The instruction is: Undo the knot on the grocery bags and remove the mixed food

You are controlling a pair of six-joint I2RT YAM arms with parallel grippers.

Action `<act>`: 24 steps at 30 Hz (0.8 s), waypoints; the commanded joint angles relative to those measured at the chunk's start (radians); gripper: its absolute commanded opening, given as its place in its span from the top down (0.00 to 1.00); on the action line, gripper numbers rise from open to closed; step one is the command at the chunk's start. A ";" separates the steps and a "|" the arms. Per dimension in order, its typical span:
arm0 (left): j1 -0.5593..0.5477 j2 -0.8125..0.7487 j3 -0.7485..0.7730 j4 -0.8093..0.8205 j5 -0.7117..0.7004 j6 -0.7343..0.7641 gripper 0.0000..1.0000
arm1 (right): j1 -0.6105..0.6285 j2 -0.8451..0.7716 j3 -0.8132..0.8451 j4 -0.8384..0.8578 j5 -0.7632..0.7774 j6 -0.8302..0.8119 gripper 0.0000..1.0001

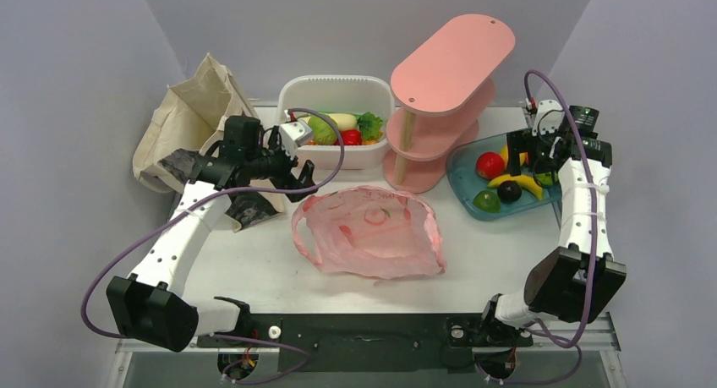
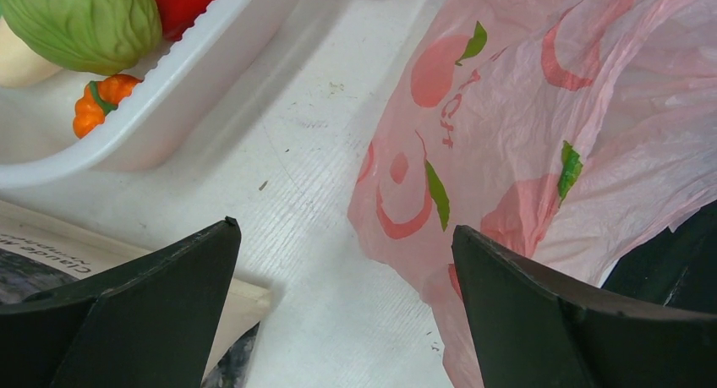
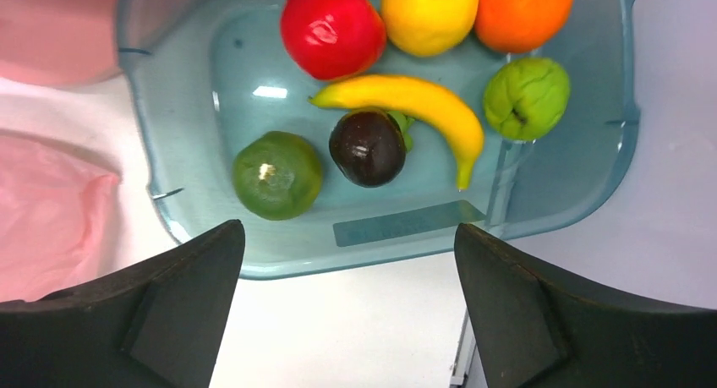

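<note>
The pink plastic bag (image 1: pixel 368 232) lies flattened and open-mouthed in the middle of the table. The beige canvas tote (image 1: pixel 190 117) slumps at the back left, its dark patch behind my left arm. My left gripper (image 1: pixel 300 183) hangs open between the tote and the pink bag (image 2: pixel 550 126), empty, fingers above bare table (image 2: pixel 342 236). The round green vegetable (image 2: pixel 84 20), white radish (image 1: pixel 342 119) and leafy green (image 1: pixel 369 124) sit in a white tub (image 1: pixel 372 155). My right gripper (image 3: pixel 347 236) is open and empty above the near rim of a blue tray (image 3: pixel 380 253).
The blue tray (image 1: pixel 461 181) holds an apple (image 3: pixel 331 29), lemon, orange, banana (image 3: pixel 414 101), lime (image 3: pixel 277 175), a dark round fruit and a wrinkled green one. A pink tiered shelf (image 1: pixel 448 67) stands between tub and tray. A red pepper (image 1: pixel 351 137) lies in the tub.
</note>
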State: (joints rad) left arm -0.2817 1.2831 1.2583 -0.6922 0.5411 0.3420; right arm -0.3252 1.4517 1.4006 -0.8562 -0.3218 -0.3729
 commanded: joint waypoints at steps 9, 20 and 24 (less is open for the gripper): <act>0.145 -0.005 0.278 0.146 -0.099 -0.223 0.03 | 0.327 -0.166 0.177 -0.144 -0.226 0.016 0.09; 0.667 0.071 0.464 -0.084 0.066 -0.173 0.03 | 0.591 -0.198 0.222 -0.121 -0.238 0.054 0.09; 0.744 0.093 0.439 -0.162 0.109 -0.091 0.03 | 0.667 -0.194 0.229 -0.117 -0.242 0.062 0.08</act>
State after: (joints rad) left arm 0.4126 1.3506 1.6920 -0.7307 0.5686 0.1677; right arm 0.2874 1.2678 1.5856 -0.9966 -0.5404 -0.3309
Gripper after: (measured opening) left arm 0.973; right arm 0.915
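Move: The canvas bag's middle lies about 21 cm left of the empty left hand, 10 cm ahead and slightly lower; the white bin stands some 17 cm ahead, 8 cm right and 8 cm below. From the empty right hand, the open pink bag is roughly 35 cm left, 10 cm back and 9 cm below. The dark eggplant sits about 2 cm ahead and 7 cm under it, straight below side to side; the pink shelf stands 18 cm left and 9 cm ahead. Leftward in a high arc, the left hand swings about 24 cm towards the canvas bag, climbing some 17 cm before starting to sink over it, drifting forward and turning about 40 degrees counter-clockwise. The right hand likewise sweeps left, rising and easing back, out from over the blue tray towards the pink bag, turning counter-clockwise too. Both grippers stay open and empty. ##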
